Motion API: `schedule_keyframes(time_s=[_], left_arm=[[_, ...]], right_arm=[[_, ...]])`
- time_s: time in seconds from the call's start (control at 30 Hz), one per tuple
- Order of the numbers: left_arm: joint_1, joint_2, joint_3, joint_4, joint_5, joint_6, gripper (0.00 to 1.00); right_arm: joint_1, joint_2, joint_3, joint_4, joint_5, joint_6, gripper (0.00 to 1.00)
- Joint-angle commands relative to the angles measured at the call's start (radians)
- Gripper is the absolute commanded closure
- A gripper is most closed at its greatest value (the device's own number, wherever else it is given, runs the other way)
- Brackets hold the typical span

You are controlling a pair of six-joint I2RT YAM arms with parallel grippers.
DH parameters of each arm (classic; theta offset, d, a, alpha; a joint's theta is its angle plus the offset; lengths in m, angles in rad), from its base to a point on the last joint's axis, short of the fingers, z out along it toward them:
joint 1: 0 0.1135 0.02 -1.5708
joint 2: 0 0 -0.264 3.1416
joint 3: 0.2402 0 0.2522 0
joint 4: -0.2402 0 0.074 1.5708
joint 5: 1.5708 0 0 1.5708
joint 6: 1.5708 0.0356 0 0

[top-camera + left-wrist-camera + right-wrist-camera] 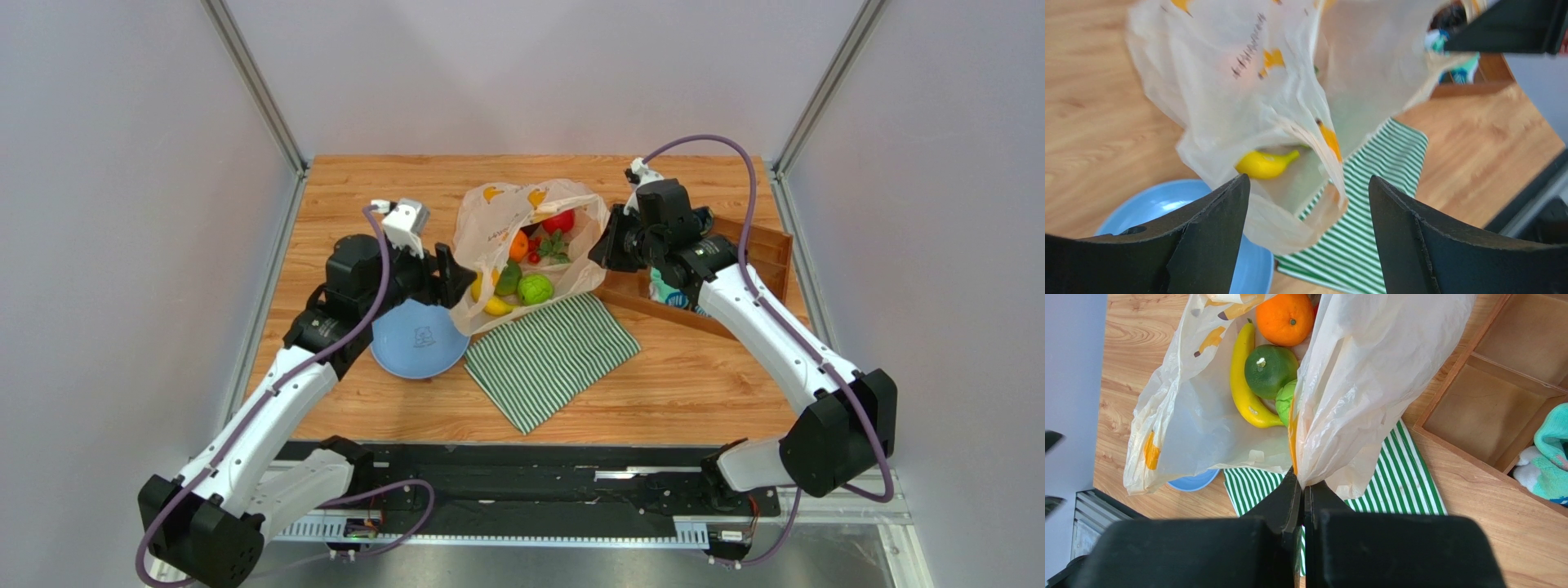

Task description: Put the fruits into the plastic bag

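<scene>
The plastic bag (503, 221) stands open in the middle of the table with the fruits inside. In the top view a red apple (561, 222), an orange (519, 245), a green cabbage (535, 289) and a banana (497, 305) show through its mouth. My right gripper (1303, 481) is shut on the bag's (1364, 373) right edge and holds it up; beyond it lie the orange (1286, 318), the banana (1244, 380) and a dark green fruit (1270, 370). My left gripper (1308, 184) stands open at the bag's (1247, 92) left edge, a loose fold hanging between its fingers.
A blue plate (420, 343) sits under my left gripper, to the left of the bag. A green-striped cloth (552, 355) lies in front of the bag. A wooden tray (748, 251) with teal fabric (1551, 453) stands at the right, under my right arm.
</scene>
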Motion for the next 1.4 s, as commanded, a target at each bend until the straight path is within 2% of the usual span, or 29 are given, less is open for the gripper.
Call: schedule_keyframes(time_s=[0.0, 0.23, 0.47, 0.67, 0.7, 0.77, 0.8, 0.83, 0.9, 0.93, 1.0, 1.03, 1.1, 1.17, 1.27, 1.37], left_arm=[[-0.011, -0.022, -0.065, 0.005, 0.176, -0.02, 0.21], [-0.071, 0.037, -0.061, -0.03, 0.129, 0.0, 0.25], [-0.097, 0.123, -0.071, 0.017, 0.083, 0.003, 0.27], [-0.131, 0.228, -0.055, 0.043, 0.054, 0.015, 0.37], [-0.132, 0.243, -0.042, 0.04, 0.054, 0.018, 0.52], [-0.134, 0.272, -0.022, 0.017, 0.054, 0.018, 0.71], [-0.134, 0.274, 0.005, 0.007, 0.046, 0.017, 0.96], [-0.134, 0.272, 0.025, -0.016, 0.014, 0.012, 1.0], [-0.129, 0.261, 0.13, -0.053, -0.024, 0.015, 1.0], [-0.11, 0.255, 0.178, -0.091, -0.035, 0.012, 1.0], [-0.068, 0.263, 0.339, -0.122, 0.019, -0.006, 1.0], [-0.013, 0.281, 0.393, -0.125, 0.047, -0.041, 1.0], [0.047, 0.316, 0.551, -0.126, 0.096, -0.086, 1.0], [0.121, 0.398, 0.702, -0.133, 0.168, -0.127, 1.0], [0.18, 0.549, 0.883, -0.176, 0.247, -0.15, 1.0], [0.223, 0.695, 0.993, -0.188, 0.333, -0.19, 1.0]], right_arm=[[0.004, 0.003, 0.031, 0.025, -0.004, 0.001, 1.0], [0.004, 0.0, 0.029, 0.022, -0.008, -0.002, 1.0], [0.002, 0.003, 0.028, 0.025, -0.015, 0.002, 1.0], [0.004, 0.009, 0.028, 0.025, -0.016, -0.001, 1.0], [0.004, 0.011, 0.032, 0.023, -0.016, -0.002, 1.0], [0.004, 0.014, 0.045, 0.011, -0.012, -0.008, 1.0], [0.004, 0.017, 0.057, 0.002, -0.01, -0.024, 1.0], [0.004, 0.023, 0.089, -0.007, -0.001, -0.036, 1.0], [0.004, 0.035, 0.149, -0.042, 0.018, -0.082, 1.0], [-0.001, 0.056, 0.243, -0.088, 0.039, -0.1, 1.0], [-0.019, 0.084, 0.356, -0.139, 0.05, -0.161, 1.0], [-0.028, 0.127, 0.496, -0.189, 0.065, -0.174, 1.0], [-0.05, 0.182, 0.654, -0.251, 0.061, -0.197, 1.0], [-0.082, 0.269, 0.864, -0.317, 0.044, -0.225, 1.0], [-0.136, 0.395, 1.067, -0.357, -0.024, -0.223, 1.0], [-0.185, 0.478, 1.135, -0.362, -0.094, -0.205, 1.0]])
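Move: The plastic bag's free left handle hangs about 12 cm below the open left fingers, some 3 cm back and 4 cm to their left. The banana inside the bag is 3 cm ahead, 4 cm right and 20 cm down; the blue plate lies 8 cm left, 2 cm back and 23 cm down. From the right hand, already pinching the other handle, the left one is roughly 19 cm left, 7 cm back and 8 cm down, while the green cabbage is 7 cm left, 1 cm ahead and 17 cm down. The bag's left handle is the target: the left hand sinks about 12 cm onto it, easing left and slightly back, tips its fingers down and pinches it. Then both hands swing the bag quickly up and forward together, the left rising some 30 cm, the right, still gripping its handle, over 20 cm, both tilting their fingers upward. ##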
